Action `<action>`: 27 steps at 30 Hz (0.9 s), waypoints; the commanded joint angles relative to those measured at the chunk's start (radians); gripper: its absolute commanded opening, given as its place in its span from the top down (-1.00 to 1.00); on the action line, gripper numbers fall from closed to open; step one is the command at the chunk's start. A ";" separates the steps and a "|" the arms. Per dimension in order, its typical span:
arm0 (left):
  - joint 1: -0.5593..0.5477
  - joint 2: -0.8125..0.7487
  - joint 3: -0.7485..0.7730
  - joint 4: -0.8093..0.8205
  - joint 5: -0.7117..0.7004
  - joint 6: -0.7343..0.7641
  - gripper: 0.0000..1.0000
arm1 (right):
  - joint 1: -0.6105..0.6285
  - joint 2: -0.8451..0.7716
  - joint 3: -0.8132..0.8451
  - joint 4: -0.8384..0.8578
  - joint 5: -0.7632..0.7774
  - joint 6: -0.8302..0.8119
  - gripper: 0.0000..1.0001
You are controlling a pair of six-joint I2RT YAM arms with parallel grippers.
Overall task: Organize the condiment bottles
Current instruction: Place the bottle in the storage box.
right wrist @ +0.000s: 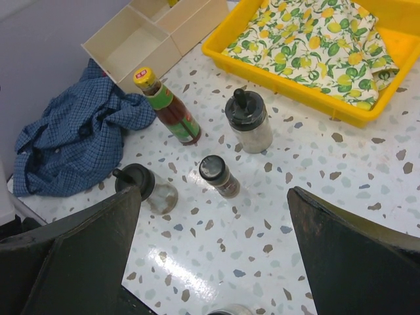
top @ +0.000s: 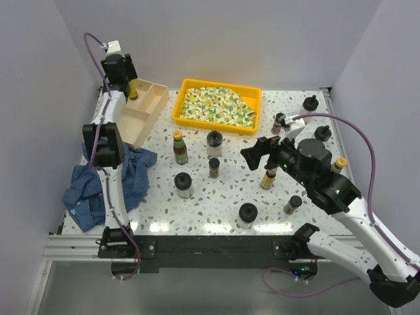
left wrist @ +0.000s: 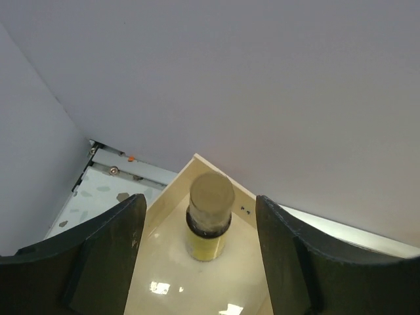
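Note:
A yellow bottle [left wrist: 209, 220] with a flat cap stands upright in the far corner of the pale wooden box [left wrist: 164, 275]. My left gripper [left wrist: 197, 203] is open around it, and neither finger touches it. The same bottle [top: 133, 90] shows under the left gripper [top: 128, 80] in the top view. My right gripper [right wrist: 213, 193] hangs open and empty above the table's middle. Below it are a red sauce bottle [right wrist: 172, 110], a squat clear bottle [right wrist: 249, 121], a brown spice jar [right wrist: 220, 176] and another squat bottle [right wrist: 147, 189]. More bottles stand at the right [top: 310, 105] [top: 268, 178] [top: 293, 205].
A yellow tray [top: 178, 105] holding a lemon-print cloth sits at the back centre. A crumpled blue checked cloth [top: 98, 190] lies at the left, against the left arm. The wooden box [top: 141, 121] has a second, near compartment. Walls close in on three sides.

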 commanded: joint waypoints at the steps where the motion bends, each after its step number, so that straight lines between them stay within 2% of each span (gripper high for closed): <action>1: 0.012 -0.020 0.041 0.071 -0.004 0.020 -0.47 | 0.002 -0.014 0.010 0.045 -0.007 0.009 -0.97; 9: 0.012 -0.111 -0.001 0.050 -0.009 0.013 -0.49 | 0.000 -0.025 0.019 0.031 -0.002 0.003 -0.97; 13: 0.012 -0.198 -0.031 -0.023 0.023 -0.024 -0.58 | 0.000 -0.036 0.016 0.019 0.000 0.000 -0.97; 16: 0.012 -0.292 -0.084 -0.082 0.066 -0.075 -0.79 | 0.002 -0.048 0.004 0.005 0.001 0.000 -0.97; 17: 0.012 -0.339 -0.097 -0.131 0.081 -0.090 -0.99 | 0.002 -0.053 0.001 -0.006 0.015 0.002 -0.97; 19: 0.012 -0.382 -0.133 -0.198 0.110 -0.136 -1.00 | 0.000 -0.065 -0.010 -0.012 0.021 0.005 -0.97; 23: -0.003 -0.502 -0.237 -0.381 0.311 -0.176 -1.00 | 0.002 -0.099 -0.040 -0.014 0.027 -0.003 -0.97; 25: -0.034 -0.543 -0.321 -0.422 0.321 -0.148 -1.00 | 0.000 -0.114 -0.060 -0.014 0.038 -0.008 -0.97; 27: -0.118 -0.602 -0.384 -0.494 0.251 -0.080 -1.00 | 0.000 -0.134 -0.074 -0.014 0.000 -0.021 -0.97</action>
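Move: The yellow-labelled bottle already stands released in the far compartment of the storage box, between the left fingers: about 1 cm ahead of the hand point, level sideways, its middle some 6 cm below. The box's middle is roughly 10 cm back; the yellow tray's is 42 cm right and 6 cm back; the sauce bottle stands 26 cm right and 32 cm back, all about 10 cm lower. From the right hand the bottle is about 46 cm ahead, 56 cm left, 20 cm down. Hold the left gripper nearly still around the freed bottle at first, then lift it clear and draw it back over the box, about 13 cm up and 12 cm back, veering some 6 cm right as you speed up. Spread the fingers from mostly open to fully open, turning the hand clockwise and rolling its left side down, some 10 degrees each. Let the empty, open right gripper ease a couple of centimetres back and right. ##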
